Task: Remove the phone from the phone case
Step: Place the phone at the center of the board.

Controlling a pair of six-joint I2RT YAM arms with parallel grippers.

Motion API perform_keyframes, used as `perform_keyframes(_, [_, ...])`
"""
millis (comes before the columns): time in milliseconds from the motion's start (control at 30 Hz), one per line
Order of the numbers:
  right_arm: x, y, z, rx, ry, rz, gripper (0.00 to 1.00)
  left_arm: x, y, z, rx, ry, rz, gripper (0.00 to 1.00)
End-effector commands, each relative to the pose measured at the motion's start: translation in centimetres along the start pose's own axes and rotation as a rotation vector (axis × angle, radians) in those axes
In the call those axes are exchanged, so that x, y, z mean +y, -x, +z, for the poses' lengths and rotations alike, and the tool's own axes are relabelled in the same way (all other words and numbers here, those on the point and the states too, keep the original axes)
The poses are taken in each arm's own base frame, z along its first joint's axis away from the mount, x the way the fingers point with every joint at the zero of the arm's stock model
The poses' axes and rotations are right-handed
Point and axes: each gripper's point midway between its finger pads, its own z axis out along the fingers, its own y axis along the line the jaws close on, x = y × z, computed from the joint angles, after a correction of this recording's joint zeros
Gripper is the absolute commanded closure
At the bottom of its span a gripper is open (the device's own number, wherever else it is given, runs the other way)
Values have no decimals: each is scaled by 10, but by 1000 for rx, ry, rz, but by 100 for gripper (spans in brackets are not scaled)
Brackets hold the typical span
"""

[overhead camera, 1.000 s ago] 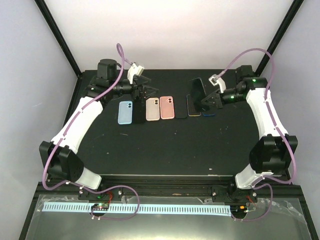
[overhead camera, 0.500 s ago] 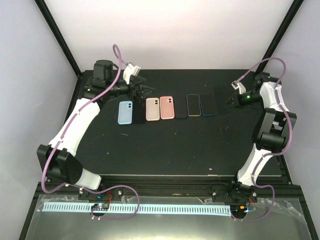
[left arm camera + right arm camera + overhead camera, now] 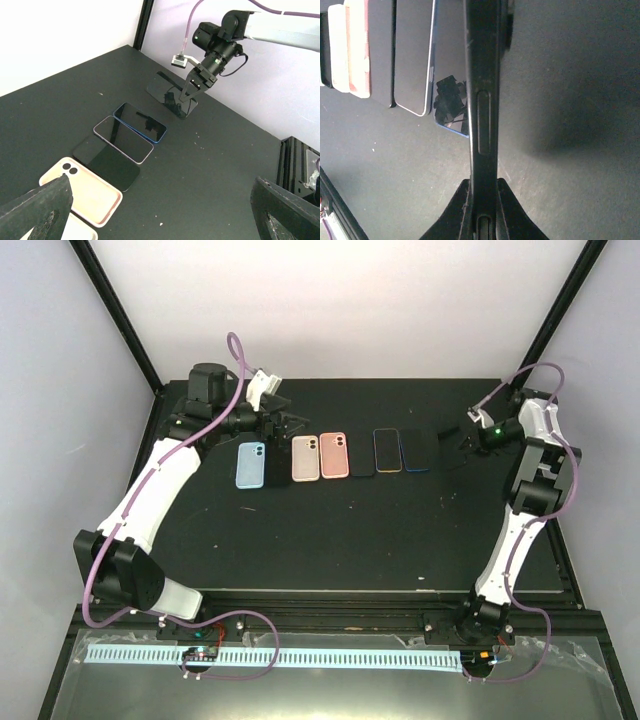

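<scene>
My right gripper (image 3: 463,439) (image 3: 482,192) is shut on the end of a black phone case (image 3: 482,75) (image 3: 444,445), seen edge-on with a long side button. From the left wrist view its glossy face (image 3: 164,89) lies low over the table at the right end of the row; it looks like a phone sits in it. My left gripper (image 3: 290,425) (image 3: 160,185) hangs open and empty above the left part of the row, near the pink case (image 3: 305,458).
A row on the black table (image 3: 330,530): a light blue case (image 3: 250,464), a salmon case (image 3: 335,455), a black phone (image 3: 106,162), a pale-rimmed phone (image 3: 387,450) and a blue-rimmed phone (image 3: 415,452). The table's right edge is close to my right arm.
My right arm swung right, carrying the black phone case from upright over the row down to nearly flat at the row's right end. The left arm barely moved.
</scene>
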Motion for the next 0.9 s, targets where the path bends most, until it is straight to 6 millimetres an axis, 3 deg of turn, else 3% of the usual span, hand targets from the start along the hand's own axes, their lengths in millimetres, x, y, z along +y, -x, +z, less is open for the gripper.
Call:
perform_keyframes(0, [-2,10,3,-11,36,18,99,-1,6,-9,-20,35,20,1])
perform_keyframes(200, [-17,17,21,-9,76,53,99,5,2,-5,-6,47,1,1])
perform_keyframes(500, [-22,14,47,5,188,114,99,22,-1,3,13,93,-35,1])
perform_keyframes(867, [-12,13,64,33,212,117,97,37,-1,9,18,132,-49,1])
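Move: My right hand already holds the black phone by its right edge. The free spot for it lies about 3 cm ahead of that hand, 6 cm to its left and 6 cm below. At the same distance ahead, the blue-edged phone lies about 14 cm to the left and the silver-framed phone about 22 cm. From my idle left hand, the spot is roughly 39 cm to the right, 11 cm ahead and 28 cm below. I lower the black phone about 5 cm towards the board with my right hand, easing slightly forward, then slide left some 2.5 cm towards the blue-edged phone. As I do, I roll the hand about 15 degrees so the phone tips flatter, its left edge coming down to the board, and I keep my pinch. My open left hand sinks about 3 cm and drifts forward. ##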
